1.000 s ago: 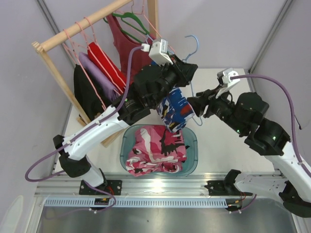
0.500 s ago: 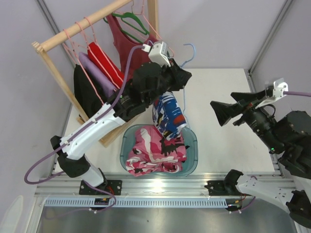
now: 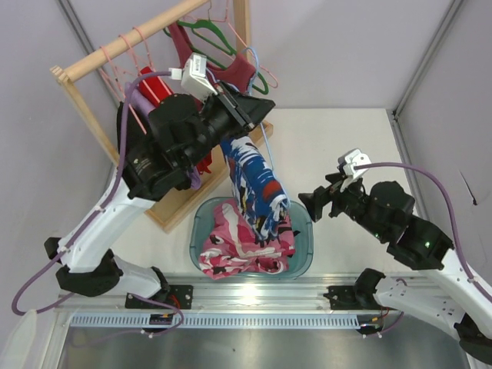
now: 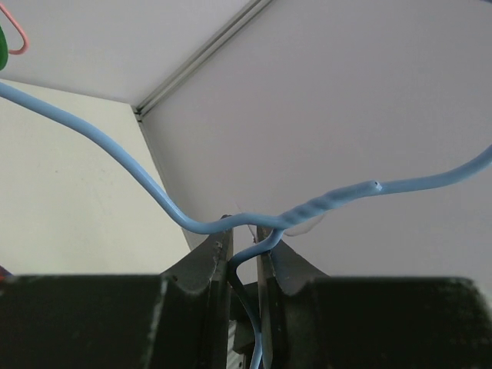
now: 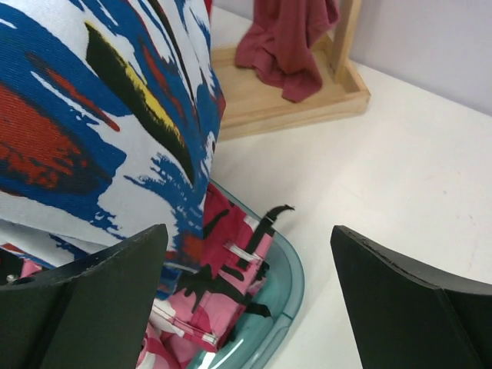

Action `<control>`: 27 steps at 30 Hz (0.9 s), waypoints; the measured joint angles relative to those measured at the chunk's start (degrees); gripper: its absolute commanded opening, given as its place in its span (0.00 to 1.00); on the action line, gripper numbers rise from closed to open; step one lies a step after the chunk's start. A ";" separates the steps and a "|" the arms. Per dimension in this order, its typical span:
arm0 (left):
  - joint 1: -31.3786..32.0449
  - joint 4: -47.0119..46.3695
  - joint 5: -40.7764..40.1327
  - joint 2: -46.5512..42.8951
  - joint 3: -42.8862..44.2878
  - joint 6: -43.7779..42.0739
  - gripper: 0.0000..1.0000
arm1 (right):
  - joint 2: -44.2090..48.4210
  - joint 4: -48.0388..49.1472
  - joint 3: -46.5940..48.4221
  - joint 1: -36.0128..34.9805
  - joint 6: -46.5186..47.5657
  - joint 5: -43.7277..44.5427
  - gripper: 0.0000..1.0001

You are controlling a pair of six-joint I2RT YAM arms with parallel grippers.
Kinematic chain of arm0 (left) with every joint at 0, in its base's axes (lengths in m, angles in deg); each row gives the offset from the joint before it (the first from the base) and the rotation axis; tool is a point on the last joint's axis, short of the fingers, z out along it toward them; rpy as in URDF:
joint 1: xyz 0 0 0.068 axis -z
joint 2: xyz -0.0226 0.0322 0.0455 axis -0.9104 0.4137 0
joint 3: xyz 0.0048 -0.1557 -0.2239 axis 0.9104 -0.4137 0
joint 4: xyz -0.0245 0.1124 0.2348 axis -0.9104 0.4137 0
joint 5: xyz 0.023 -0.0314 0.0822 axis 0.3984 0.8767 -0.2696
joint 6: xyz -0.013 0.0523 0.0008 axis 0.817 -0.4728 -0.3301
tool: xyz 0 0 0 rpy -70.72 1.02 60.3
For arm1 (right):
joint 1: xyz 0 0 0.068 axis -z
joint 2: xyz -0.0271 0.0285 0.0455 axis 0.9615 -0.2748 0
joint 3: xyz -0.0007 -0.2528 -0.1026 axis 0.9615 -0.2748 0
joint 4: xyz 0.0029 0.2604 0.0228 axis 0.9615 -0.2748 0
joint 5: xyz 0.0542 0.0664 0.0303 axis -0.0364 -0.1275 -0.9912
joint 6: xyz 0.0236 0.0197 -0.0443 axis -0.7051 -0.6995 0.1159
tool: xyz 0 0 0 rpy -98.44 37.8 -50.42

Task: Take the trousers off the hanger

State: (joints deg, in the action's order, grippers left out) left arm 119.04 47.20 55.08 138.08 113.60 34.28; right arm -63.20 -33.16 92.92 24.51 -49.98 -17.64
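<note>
The trousers (image 3: 254, 181), royal blue with white and red patches, hang from the thin light-blue hanger (image 3: 267, 150), and their lower end reaches into the teal basin (image 3: 307, 231). My left gripper (image 3: 257, 108) is held high by the rack. In its wrist view it (image 4: 244, 238) is shut on the hanger (image 4: 115, 157) just below the twisted neck. My right gripper (image 3: 307, 204) is low at the basin's right side, open and empty. In the right wrist view the trousers (image 5: 92, 115) fill the upper left, just left of the open right gripper (image 5: 250, 231).
A pink-white-black camouflage garment (image 3: 246, 246) lies in the basin (image 5: 284, 284). The wooden rack (image 3: 84, 115) stands at the back left with pink hangers (image 3: 123, 54), a green hanger (image 3: 207, 31) and a dark-red tank top (image 5: 288, 38). Grey walls close in on both sides.
My right gripper let go of the trousers, opened wide, drew back, then came down beside the basin. The left arm swung the hanger left and up; the trousers now dangle into the basin.
</note>
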 measured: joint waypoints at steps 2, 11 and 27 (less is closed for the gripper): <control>-0.22 0.24 0.35 -0.79 0.04 1.36 0.00 | 0.68 2.23 -0.94 0.00 0.11 -1.92 0.95; -1.18 3.43 0.46 -2.43 -1.27 3.41 0.00 | 4.52 9.75 -4.39 0.00 -0.35 -13.57 0.95; -1.31 4.44 -1.62 -5.27 -4.00 5.64 0.00 | 1.66 21.99 -17.07 -5.07 -3.45 -11.15 0.95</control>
State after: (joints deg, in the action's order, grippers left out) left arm 117.72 51.64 53.46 132.81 109.60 39.92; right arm -61.53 -11.17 75.85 19.44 -53.43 -28.79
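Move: The patterned trousers, still draped over the blue hanger, have their middle about 13 cm left of the empty right hand and some 3 cm ahead, roughly level; the hanger's lower corner pokes out about 6 cm left, level with that hand. The bin with the pink trousers stands some 16 cm left, 3 cm back and 27 cm below. From the left hand, gripping the hanger's neck, the trousers' middle is about 10 cm back, 2 cm right and 18 cm below. The trousers are carried on the hanger about 3 cm left by the left hand, its grip on the neck kept and its height dipping slightly. After them goes the right hand, jaws wide open: leftward and a little back while rising, then still left but sinking, ending about 7 cm left and 4 cm lower beside their hanging edge, the wrist turned some 15 degrees counter-clockwise. ##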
